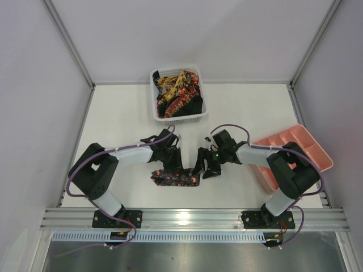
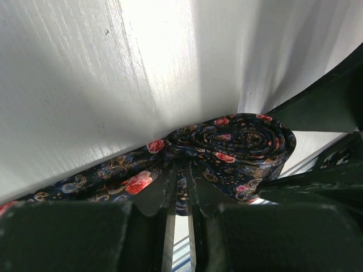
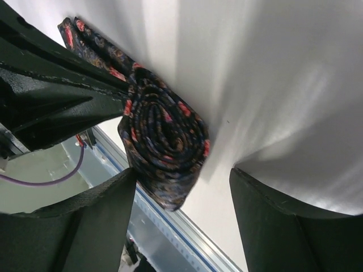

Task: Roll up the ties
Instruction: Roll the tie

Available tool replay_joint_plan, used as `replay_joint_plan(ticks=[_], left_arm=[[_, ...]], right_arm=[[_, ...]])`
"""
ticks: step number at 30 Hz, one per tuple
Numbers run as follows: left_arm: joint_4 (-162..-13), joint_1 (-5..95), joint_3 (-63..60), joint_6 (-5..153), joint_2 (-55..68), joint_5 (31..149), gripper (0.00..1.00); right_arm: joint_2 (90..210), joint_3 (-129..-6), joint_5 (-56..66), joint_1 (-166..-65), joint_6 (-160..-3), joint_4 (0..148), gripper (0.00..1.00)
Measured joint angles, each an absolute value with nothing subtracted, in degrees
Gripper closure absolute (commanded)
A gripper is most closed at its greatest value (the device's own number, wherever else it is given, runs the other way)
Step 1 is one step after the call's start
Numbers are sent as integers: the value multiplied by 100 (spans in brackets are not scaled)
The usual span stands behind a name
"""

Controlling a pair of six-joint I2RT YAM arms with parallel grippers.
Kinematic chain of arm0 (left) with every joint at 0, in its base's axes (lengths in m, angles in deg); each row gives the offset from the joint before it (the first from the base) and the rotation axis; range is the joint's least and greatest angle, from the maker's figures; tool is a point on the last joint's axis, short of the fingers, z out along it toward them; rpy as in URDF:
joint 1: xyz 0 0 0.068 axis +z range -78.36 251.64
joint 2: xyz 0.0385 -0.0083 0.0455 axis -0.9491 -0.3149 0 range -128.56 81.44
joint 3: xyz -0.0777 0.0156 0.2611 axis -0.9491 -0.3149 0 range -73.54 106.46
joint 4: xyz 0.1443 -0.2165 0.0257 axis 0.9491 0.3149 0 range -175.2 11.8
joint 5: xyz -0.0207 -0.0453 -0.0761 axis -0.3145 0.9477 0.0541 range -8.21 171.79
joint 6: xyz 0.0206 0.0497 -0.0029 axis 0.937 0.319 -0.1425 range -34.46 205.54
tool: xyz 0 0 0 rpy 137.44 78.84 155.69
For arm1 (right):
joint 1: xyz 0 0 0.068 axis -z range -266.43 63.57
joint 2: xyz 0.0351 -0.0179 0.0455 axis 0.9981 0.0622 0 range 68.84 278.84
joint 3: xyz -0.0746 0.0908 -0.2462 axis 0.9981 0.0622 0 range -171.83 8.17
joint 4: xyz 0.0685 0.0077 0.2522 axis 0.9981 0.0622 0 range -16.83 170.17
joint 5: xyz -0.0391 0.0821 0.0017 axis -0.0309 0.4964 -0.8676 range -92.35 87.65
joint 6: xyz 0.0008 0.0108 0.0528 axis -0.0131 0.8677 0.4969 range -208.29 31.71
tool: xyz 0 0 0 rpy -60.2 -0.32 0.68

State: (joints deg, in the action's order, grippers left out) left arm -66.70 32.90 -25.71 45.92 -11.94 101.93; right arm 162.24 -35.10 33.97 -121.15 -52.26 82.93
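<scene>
One tie (image 1: 174,179), dark with red and pink flowers, lies near the table's front edge, one end wound into a tight roll (image 2: 241,145). My left gripper (image 2: 180,171) is shut on a fold of this tie just beside the roll, with fabric pinched between its fingers. In the top view it stands over the tie (image 1: 170,163). My right gripper (image 3: 184,184) is open around the roll (image 3: 164,148). Its left finger (image 3: 91,218) touches the roll's edge and its right finger (image 3: 283,218) stands apart. More ties (image 1: 177,92) are heaped in the basket.
A white mesh basket (image 1: 199,116) stands at the back middle. A pink compartment tray (image 1: 315,148) sits to the right, under my right arm. The aluminium rail (image 1: 193,217) runs along the table's front edge, in front of the roll.
</scene>
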Motion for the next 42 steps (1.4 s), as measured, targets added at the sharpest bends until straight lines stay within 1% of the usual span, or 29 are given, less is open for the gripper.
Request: replay_joint_plan(ticks=[1, 4, 6, 7, 9, 10, 12, 13, 18, 19, 20, 21, 23, 24, 29, 35, 42], left_arm=[[-6674, 3288, -2571, 4590, -1194, 10191, 84], [-6685, 3273, -2571, 4590, -1196, 10191, 84], [-6696, 3255, -2571, 4590, -1201, 10183, 84], [-6703, 3249, -2571, 4592, -1203, 10176, 85], [-6707, 3238, -2566, 4590, -1212, 10169, 84], [-6707, 3236, -2557, 4590, -1223, 10169, 84], [-6709, 3227, -2529, 4590, -1251, 10159, 84], [-6709, 3222, -2507, 4592, -1271, 10152, 84], [-6707, 3168, -2391, 4592, -1378, 10137, 85], [-6705, 3146, -2359, 4592, -1406, 10134, 85], [-6703, 3120, -2326, 4590, -1430, 10126, 85], [-6703, 3091, -2304, 4592, -1459, 10128, 85], [-6700, 3032, -2245, 4590, -1511, 10124, 85], [-6703, 3010, -2230, 4590, -1529, 10124, 85], [-6707, 2925, -2223, 4544, -1544, 10115, 86], [-6834, 2846, -2343, 4443, -1498, 10132, 86], [-7057, 2829, -2839, 4262, -1155, 10023, 88]], right_arm=[[16266, -3538, 3412, -12161, -5239, 8247, 30], [16428, -3643, 3471, -12279, -5252, 8140, 33], [16484, -3704, 3467, -12329, -5254, 8125, 36], [16498, -3733, 3462, -12349, -5254, 8131, 47], [16511, -3811, 3462, -12377, -5289, 8208, 56], [16524, -3868, 3462, -12380, -5289, 8278, 63], [16607, -4104, 3469, -12384, -5311, 8549, 66], [16657, -4231, 3462, -12395, -5324, 8710, 72], [16922, -4983, 3274, -12498, -5411, 9712, 76], [16959, -5123, 3193, -12537, -5431, 9917, 83], [16996, -5269, 3078, -12581, -5453, 10142, 85], [17042, -5444, 2938, -12631, -5466, 10409, 91], [17160, -5800, 2630, -12767, -5490, 10905, 96], [17245, -5988, 2492, -12836, -5497, 11150, 100], [17509, -6587, 1954, -13101, -5490, 11987, 100], [17536, -6797, 1502, -13230, -5488, 12586, 100], [17577, -6898, 1119, -13505, -5464, 12955, 100]])
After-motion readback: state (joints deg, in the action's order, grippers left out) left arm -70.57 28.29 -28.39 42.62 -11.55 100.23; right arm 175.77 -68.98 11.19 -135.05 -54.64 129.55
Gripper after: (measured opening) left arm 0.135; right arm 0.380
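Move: The rolled end of the tie lies about 4 cm to the right hand's left, some 1 cm back and 1 cm below, just beyond its open fingers. From the left hand, already holding the tie beside it, the roll is about 4 cm right and 1 cm back, level. The loose tail's middle is some 7 cm left and 2 cm back of the left hand. The basket stands about 32 cm ahead and 11 cm left of the right hand. The right hand slides about 2.5 cm left to the tie's roll and closes its fingers on it, then lifts 2 cm and tips some 30 degrees from slanting left to pointing nearly straight down, turning over towards the left with the roll gripped before easing back to the right and about 2 cm towards the base. The left hand keeps its nearly shut fingers on the tie beside the roll, shifting about 2.5 cm right and then 2 cm back towards the base and slightly left again. ##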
